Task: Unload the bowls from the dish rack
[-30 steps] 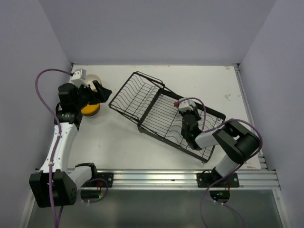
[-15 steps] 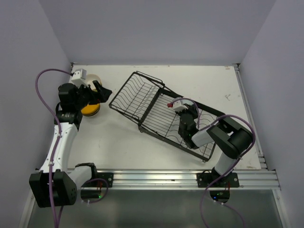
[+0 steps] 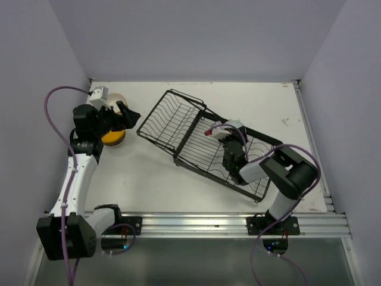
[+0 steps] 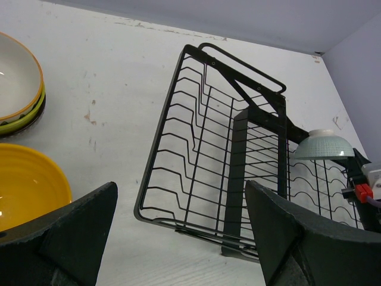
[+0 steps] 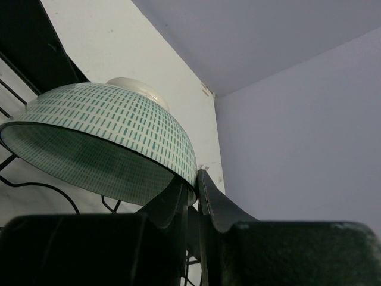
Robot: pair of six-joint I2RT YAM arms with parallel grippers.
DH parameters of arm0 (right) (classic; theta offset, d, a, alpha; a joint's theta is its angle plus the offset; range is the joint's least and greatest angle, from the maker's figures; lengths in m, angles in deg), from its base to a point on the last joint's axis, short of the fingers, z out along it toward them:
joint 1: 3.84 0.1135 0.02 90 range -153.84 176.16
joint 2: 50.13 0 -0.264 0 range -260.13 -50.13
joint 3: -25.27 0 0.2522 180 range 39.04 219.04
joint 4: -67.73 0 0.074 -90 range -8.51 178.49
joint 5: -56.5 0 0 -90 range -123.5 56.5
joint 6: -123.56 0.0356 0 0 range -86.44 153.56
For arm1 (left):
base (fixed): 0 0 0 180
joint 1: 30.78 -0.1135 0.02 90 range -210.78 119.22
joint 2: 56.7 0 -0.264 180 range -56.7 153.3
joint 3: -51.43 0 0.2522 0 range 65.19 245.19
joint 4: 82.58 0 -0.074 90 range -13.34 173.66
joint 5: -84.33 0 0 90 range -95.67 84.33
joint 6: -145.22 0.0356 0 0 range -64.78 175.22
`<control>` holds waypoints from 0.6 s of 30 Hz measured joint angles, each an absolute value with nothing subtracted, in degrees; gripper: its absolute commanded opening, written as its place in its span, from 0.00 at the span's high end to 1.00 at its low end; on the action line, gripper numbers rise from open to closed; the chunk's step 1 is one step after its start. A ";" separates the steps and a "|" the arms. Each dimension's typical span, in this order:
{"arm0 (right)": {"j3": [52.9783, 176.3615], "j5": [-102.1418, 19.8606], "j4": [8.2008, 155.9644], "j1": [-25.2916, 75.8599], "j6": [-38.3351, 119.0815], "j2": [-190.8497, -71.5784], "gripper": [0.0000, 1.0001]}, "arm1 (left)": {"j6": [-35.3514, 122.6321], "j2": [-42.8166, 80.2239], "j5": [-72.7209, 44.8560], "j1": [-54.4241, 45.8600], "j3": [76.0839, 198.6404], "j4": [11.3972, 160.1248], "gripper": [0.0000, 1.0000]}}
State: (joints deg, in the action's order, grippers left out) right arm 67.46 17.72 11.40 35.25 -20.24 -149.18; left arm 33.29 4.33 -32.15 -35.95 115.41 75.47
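The black wire dish rack (image 3: 196, 140) lies at an angle mid-table; it also fills the left wrist view (image 4: 220, 167). Over its flat wavy section, my right gripper (image 5: 196, 182) is shut on the rim of a pale teal bowl (image 5: 101, 137), held upside down above the wires (image 4: 323, 145). At the far left, my left gripper (image 3: 127, 114) stands open and empty, next to an orange-yellow bowl (image 4: 27, 185) and a stack of bowls with a cream one on top (image 4: 18, 83). These bowls sit on the table outside the rack.
The basket-like half of the rack (image 3: 169, 119) has raised sides and points toward the left gripper. Purple walls close in the table at the back and on both sides. A metal rail (image 3: 196, 223) runs along the near edge.
My right gripper has shifted a little and turned over the rack with the teal bowl in it. The left arm has not moved.
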 measured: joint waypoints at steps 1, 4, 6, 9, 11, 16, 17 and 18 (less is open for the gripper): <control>67.50 17.57 11.10 35.25 -21.25 -149.18 1.00 | 33.29 4.33 -32.15 -35.95 115.41 75.45 0.08; 67.53 17.20 10.83 35.42 -24.66 -149.22 1.00 | 33.26 4.33 -32.30 -35.95 115.41 75.47 0.08; 67.53 17.02 10.55 35.95 -26.78 -149.42 1.00 | 33.26 4.33 -32.43 -35.95 115.41 75.47 0.08; 67.53 16.94 10.35 37.06 -28.59 -149.88 1.00 | 33.26 4.33 -32.52 -35.95 115.41 75.47 0.08; 67.53 16.98 10.29 37.65 -28.92 -149.86 1.00 | 33.29 4.33 -32.52 -35.95 115.41 75.47 0.08; 67.53 17.18 13.37 38.53 -25.16 -144.76 1.00 | 33.31 4.33 -32.59 -35.95 115.41 75.52 0.08; 67.70 16.89 16.58 38.53 -22.93 -141.35 1.00 | 33.31 4.33 -32.61 -35.95 115.41 75.49 0.08; 68.09 16.35 20.28 38.55 -19.96 -137.51 1.00 | 33.31 4.33 -32.65 -35.95 115.41 75.54 0.08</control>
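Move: The right hand already pinches the rim of the green bowl, which hangs upside down with its middle roughly 3 cm ahead, 4 cm left and a little above. The yellow bowl stack stands some 48 cm to this hand's left, 2 cm back and 9 cm lower; the rack's empty left section is about 27 cm left and 5 cm ahead, also 9 cm lower. From the idle left hand, that stack is about 10 cm left, 1 cm ahead and 20 cm down. Still pinching the green bowl's rim, the right hand slides about 2 cm left, its left side dipping a little under 10 degrees, then rolls back and climbs quickly, ending nearly 5 cm higher above the rack. It eases back about a centimetre towards its base on the way; the fingers keep their hold. ##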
